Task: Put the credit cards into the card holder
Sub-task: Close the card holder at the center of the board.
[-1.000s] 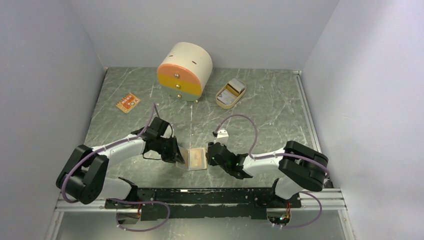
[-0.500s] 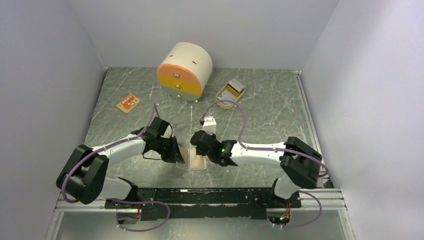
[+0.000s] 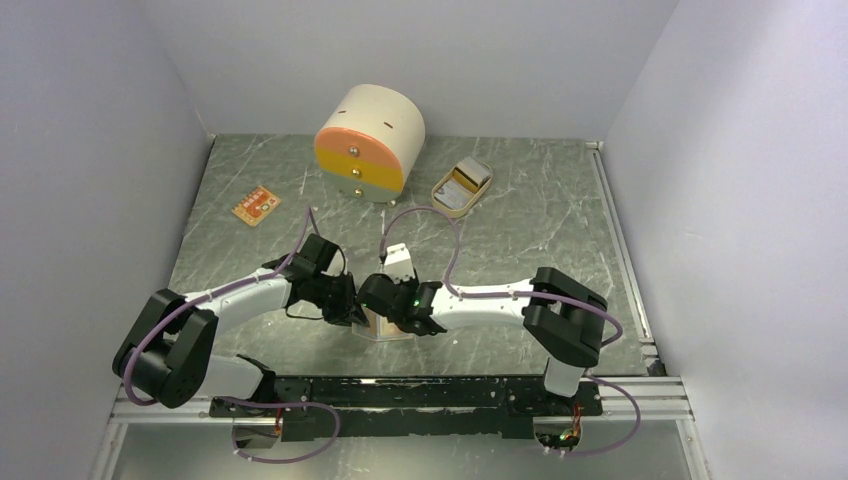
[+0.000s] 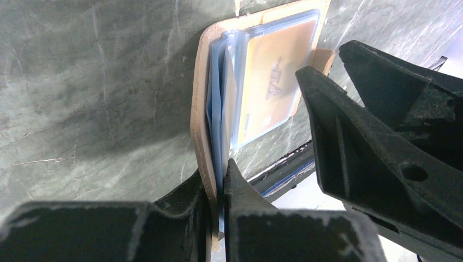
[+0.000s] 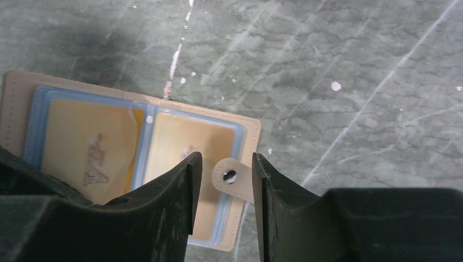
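The tan card holder (image 5: 248, 128) lies open on the table, its clear pockets holding yellow-orange credit cards (image 5: 87, 147). In the left wrist view my left gripper (image 4: 218, 174) is shut on the card holder (image 4: 199, 109), pinching its tan cover edge and a clear sleeve, with a yellow-orange card (image 4: 273, 82) beyond. My right gripper (image 5: 225, 180) stands open just above the holder, and the snap-button tab (image 5: 232, 177) shows between its fingers without touching them. From above, both grippers meet over the card holder (image 3: 392, 330): the left gripper (image 3: 345, 300) and the right gripper (image 3: 378, 300) hide most of it.
A round cream drawer box (image 3: 370, 140) with an orange-yellow front stands at the back. To its right a beige oval tray (image 3: 442, 198) holds flat cards. A small orange patterned piece (image 3: 256, 205) lies at the far left. The right arm's black fingers (image 4: 371, 164) crowd the holder's right side.
My right arm has shifted slightly left from beside the card holder to over the card holder, and its jaws have widened. The left gripper has kept its hold and place.
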`<state>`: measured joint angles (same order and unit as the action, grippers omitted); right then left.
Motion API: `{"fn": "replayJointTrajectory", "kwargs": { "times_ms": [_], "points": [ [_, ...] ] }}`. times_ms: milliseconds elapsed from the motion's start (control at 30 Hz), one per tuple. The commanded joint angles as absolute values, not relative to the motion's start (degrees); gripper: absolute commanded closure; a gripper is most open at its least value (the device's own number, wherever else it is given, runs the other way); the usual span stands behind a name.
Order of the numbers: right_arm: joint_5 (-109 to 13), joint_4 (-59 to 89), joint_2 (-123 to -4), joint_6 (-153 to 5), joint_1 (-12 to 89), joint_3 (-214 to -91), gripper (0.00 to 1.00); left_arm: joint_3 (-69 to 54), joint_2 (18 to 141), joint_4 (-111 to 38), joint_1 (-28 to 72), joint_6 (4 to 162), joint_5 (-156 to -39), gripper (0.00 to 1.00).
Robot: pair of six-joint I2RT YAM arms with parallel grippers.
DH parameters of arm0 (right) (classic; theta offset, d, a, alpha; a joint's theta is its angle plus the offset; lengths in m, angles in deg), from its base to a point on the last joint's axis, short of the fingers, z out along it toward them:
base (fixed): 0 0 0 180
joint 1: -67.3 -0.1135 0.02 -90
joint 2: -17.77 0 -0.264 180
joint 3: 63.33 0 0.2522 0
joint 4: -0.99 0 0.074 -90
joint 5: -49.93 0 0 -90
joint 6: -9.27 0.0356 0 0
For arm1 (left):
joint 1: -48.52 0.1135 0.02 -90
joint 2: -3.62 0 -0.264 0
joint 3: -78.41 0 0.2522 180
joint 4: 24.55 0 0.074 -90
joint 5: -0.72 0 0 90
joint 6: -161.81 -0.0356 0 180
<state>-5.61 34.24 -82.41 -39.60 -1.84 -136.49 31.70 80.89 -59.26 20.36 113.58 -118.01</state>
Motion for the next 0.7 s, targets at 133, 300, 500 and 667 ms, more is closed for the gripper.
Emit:
{"fn": "replayJointTrajectory", "kwargs": {
  "times_ms": [133,300,500,667],
  "points": [
    [0.0,39.3,-80.6,-37.0,-2.1,-135.4,0.71,31.7,81.2,-59.0,20.7,113.8,-118.6,0.91],
    [0.2,38.5,-78.8,-36.5,-2.0,-134.4,0.78,31.7,81.2,-59.3,20.7,113.6,-118.3,0.91],
    [-1.1,35.8,-76.2,-36.3,-1.4,-130.3,0.8,31.5,81.4,-59.3,20.7,113.8,-118.1,0.91],
    [-3.3,30.1,-72.8,-37.3,-0.6,-126.1,0.91,30.9,81.4,-59.7,20.7,113.8,-118.1,0.86]
  ]
}}
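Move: The card holder's strap, its snap end bent inward over the right page, lies practically between the right hand's open fingertips, about 1 cm to the right and 1 cm down. The middle of the right page is about 2 cm to that hand's left, level with it fore and aft, and 3 cm below; the raised left cover is some 7 cm left, 1 cm lower. From the left hand, the strap lies about 8 cm right, 1 cm ahead, 1 cm lower. The strap's free end is pinched as the right fingers close from nearly half open, the hand meanwhile going right, almost level, by about 4.5 cm, from over the right page to just outside the holder's right edge, with hardly any wrist turn. The left hand stays in place, still gripping the raised left cover. ##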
